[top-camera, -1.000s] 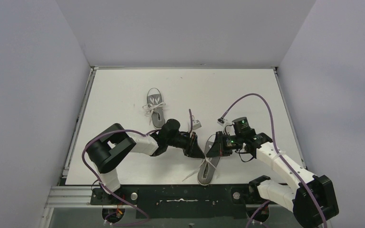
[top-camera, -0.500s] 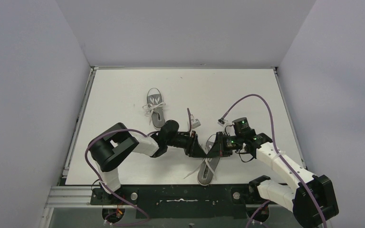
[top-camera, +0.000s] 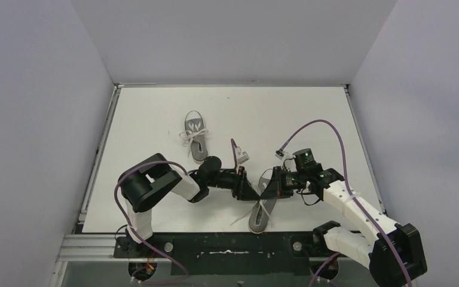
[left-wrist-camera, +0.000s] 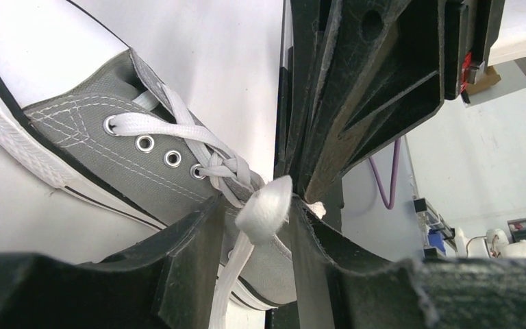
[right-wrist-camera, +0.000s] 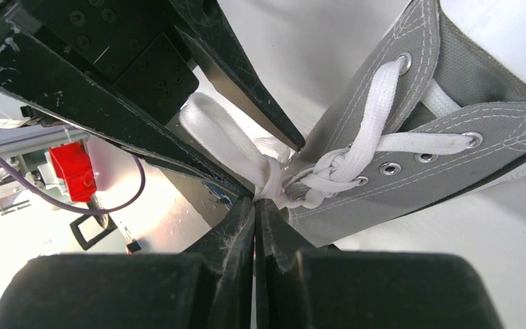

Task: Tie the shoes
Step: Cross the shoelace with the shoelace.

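Two grey shoes lie on the white table. One shoe (top-camera: pixel 195 136) is at the far middle with its laces tied. The near shoe (top-camera: pixel 261 210) lies between my two grippers, which meet tip to tip over its laces. My left gripper (top-camera: pixel 253 192) (left-wrist-camera: pixel 257 214) is open, and a white lace loop (left-wrist-camera: pixel 266 204) stands between its fingers (left-wrist-camera: pixel 190 255), touching the right one. My right gripper (top-camera: pixel 268 190) (right-wrist-camera: pixel 255 201) is shut, with the lace (right-wrist-camera: pixel 271 179) pinched at its tips next to the twisted knot (right-wrist-camera: pixel 315 179). Lace ends trail off the shoe's left side (top-camera: pixel 240 219).
The table's near edge and the black mounting rail (top-camera: pixel 227 245) are just in front of the near shoe. A purple cable (top-camera: pixel 317 125) arcs above the right arm. White walls enclose the table on three sides.
The left gripper's jaws have spread apart, freeing the lace loop they were closed on. The left arm has shifted slightly right. The right gripper stays shut in place.
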Controlling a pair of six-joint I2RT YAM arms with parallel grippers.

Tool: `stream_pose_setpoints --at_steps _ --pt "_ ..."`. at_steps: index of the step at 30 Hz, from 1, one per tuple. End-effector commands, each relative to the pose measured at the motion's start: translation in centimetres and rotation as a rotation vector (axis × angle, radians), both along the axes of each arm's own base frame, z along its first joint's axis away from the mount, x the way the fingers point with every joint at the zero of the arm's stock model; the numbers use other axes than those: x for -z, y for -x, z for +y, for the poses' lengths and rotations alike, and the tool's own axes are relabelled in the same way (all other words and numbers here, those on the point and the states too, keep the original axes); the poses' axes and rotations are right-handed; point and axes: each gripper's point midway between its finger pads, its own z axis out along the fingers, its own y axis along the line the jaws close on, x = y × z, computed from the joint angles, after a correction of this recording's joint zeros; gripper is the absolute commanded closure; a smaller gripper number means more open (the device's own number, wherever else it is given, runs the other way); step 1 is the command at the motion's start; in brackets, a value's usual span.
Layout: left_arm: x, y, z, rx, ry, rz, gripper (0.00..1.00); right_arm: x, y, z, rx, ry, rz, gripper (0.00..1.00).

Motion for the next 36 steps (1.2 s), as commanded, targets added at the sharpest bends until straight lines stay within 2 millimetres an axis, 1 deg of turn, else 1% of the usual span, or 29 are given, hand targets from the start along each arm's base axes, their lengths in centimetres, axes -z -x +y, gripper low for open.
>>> stream_pose_setpoints --at_steps 1,5,7,9,12,13,16,20,22,29,32,36 --pt "-2.7 0.6 -0.6 0.023 0.115 -0.073 0.62 -1.0 -1.6 0.4 0.015 -0.018 -0.068 1.0" --pt "-3.1 0.6 -0.9 0.023 0.125 -0.088 0.61 -1.0 -1.7 0.6 0.006 -0.018 -0.062 1.0" --pt "-3.1 0.6 -1.3 0.027 0.126 -0.092 0.62 -1.0 -1.7 0.6 0.005 -0.019 -0.061 1.0" --pt "-3.0 0.6 -1.5 0.03 0.123 -0.093 0.67 -1.2 -1.7 0.6 0.003 -0.02 -0.065 1.0" --pt "-2.9 0.6 -1.6 0.03 0.126 -0.093 0.83 -1.2 -1.6 0.6 -0.002 -0.018 -0.063 1.0" --pt "-2.8 0.6 -1.6 0.032 0.122 -0.091 0.87 -1.3 -1.6 0.5 0.0 -0.015 -0.067 1.0" --pt "-2.3 0.8 -1.1 0.032 0.106 -0.096 0.93 -1.6 -1.6 0.3 0.005 -0.007 -0.076 1.0" --pt "-1.7 0.6 -0.7 0.019 0.07 -0.101 0.98 -1.8 -1.3 0.3 -0.006 -0.012 -0.072 1.0" --pt "-1.7 0.3 -0.8 0.012 0.06 -0.102 0.99 -1.9 -1.0 0.3 -0.015 -0.015 -0.071 1.0" --pt "-0.3 -0.3 -0.7 -0.001 -0.029 -0.119 0.99 -2.5 -0.3 0.5 -0.039 -0.045 -0.061 1.0" --pt "-0.2 -0.6 -1.1 -0.007 -0.063 -0.138 0.99 -2.5 -0.1 0.8 -0.04 -0.07 -0.049 1.0" --pt "-0.5 -0.9 -1.5 -0.015 -0.079 -0.17 0.99 -2.9 -0.5 1.2 -0.028 -0.092 -0.065 1.0"
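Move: A folded end of the shoelace stands between the left hand's open fingertips, about 1 cm back of their middle. The lace crossing on the shoe lies some 2 cm ahead of that hand, 1 cm right and 3 cm below; the shoe's heel is about 10 cm back, 1 cm right and 6 cm below. From the right hand's shut tips, the standing lace is about 2 cm left, level in depth, and a touch higher. The left fingers pinch the standing shoelace: open around it, they ease back a bit over 1 cm and shut on it. Keeping that pinch, they sink about 2.5 cm towards the lace crossing and creep 1 cm forward, fingers still pointing right. The right hand stays beside them, fingers shut, dipping slightly and then rising about 1 cm. ##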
